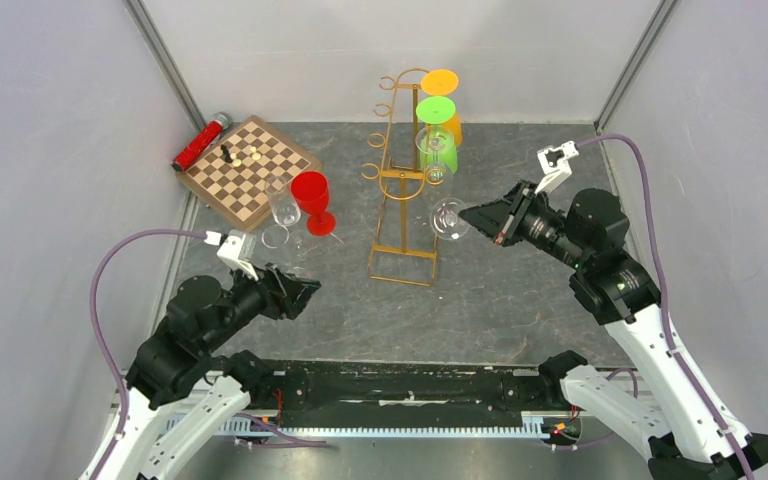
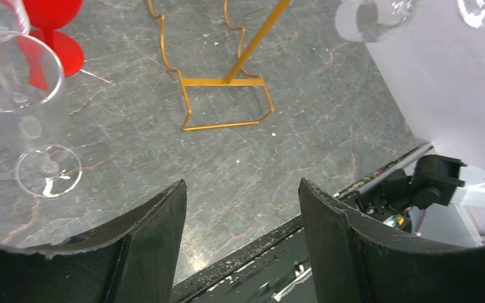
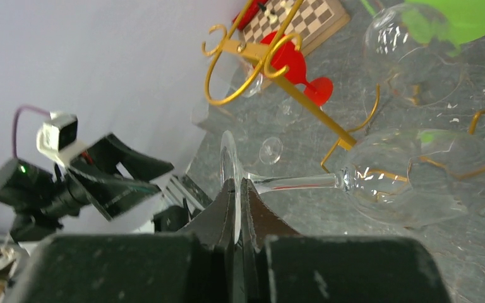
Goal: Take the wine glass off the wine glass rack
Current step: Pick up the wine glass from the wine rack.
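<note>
The gold wine glass rack (image 1: 400,176) stands mid-table, its bar (image 3: 290,85) also crossing the right wrist view. My right gripper (image 1: 468,213) is shut on the foot of a clear wine glass (image 1: 449,218), held high beside the rack's right side. In the right wrist view the gripper (image 3: 235,186) pinches the thin foot edge-on, and the glass (image 3: 423,177) lies sideways with its bowl away from me. Whether it still touches a hook I cannot tell. My left gripper (image 1: 310,290) is open over the table at front left, and its wrist view shows the gripper (image 2: 240,186) with nothing between its fingers.
Orange (image 1: 441,83), green (image 1: 437,110) and clear (image 3: 413,63) glasses hang on the rack's right side. A clear glass (image 2: 19,95) and a red goblet (image 1: 312,200) stand left of the rack. A chessboard (image 1: 250,170) and a red cylinder (image 1: 200,142) lie at the back left.
</note>
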{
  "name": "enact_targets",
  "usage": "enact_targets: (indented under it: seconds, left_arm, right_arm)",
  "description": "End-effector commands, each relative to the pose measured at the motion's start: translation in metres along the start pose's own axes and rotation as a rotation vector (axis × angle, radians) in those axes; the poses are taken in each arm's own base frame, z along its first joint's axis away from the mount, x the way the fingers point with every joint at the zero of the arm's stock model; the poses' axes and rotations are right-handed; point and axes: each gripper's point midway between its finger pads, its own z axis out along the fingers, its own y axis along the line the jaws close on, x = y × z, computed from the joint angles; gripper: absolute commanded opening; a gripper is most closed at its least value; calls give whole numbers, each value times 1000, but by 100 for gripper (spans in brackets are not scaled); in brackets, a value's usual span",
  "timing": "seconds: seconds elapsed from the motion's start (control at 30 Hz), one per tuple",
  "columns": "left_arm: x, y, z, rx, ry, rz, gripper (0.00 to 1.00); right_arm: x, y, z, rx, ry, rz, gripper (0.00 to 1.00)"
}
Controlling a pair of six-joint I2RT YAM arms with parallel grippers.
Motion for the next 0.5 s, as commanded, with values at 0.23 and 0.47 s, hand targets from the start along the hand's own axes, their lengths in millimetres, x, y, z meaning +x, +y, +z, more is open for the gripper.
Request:
enact_targets:
  seconds: [0.23,0.47]
  left_arm:
    - [-23,-50,-8,140,69,-192,69]
    - [-16,-69,1,202,167,-333,67]
  right_arm:
    - [52,21,-14,-299,167,-295,0]
    - [80,41,-11,-402,213,-439,0]
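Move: Some 27 cm to the left hand's right and 12 cm ahead, slightly above it, hangs the wine glass pinched in the right hand; a standing clear glass is about 8 cm ahead, 3 cm left and 16 cm below. From the right hand, the open left hand lies roughly 29 cm left, 8 cm back and 10 cm lower; the rack is 16 cm ahead, 9 cm left and 18 cm down. Drawing the already freed wine glass away from the rack, the right hand goes back about 6 cm, sinks 5 cm and shifts left towards the left hand, turning some 20 degrees counter-clockwise while its shut fingers keep their pinch on the foot. The left hand, still open, moves about 4 cm right and rises 3 cm to meet it, tipping down and lowering its left side slightly. ##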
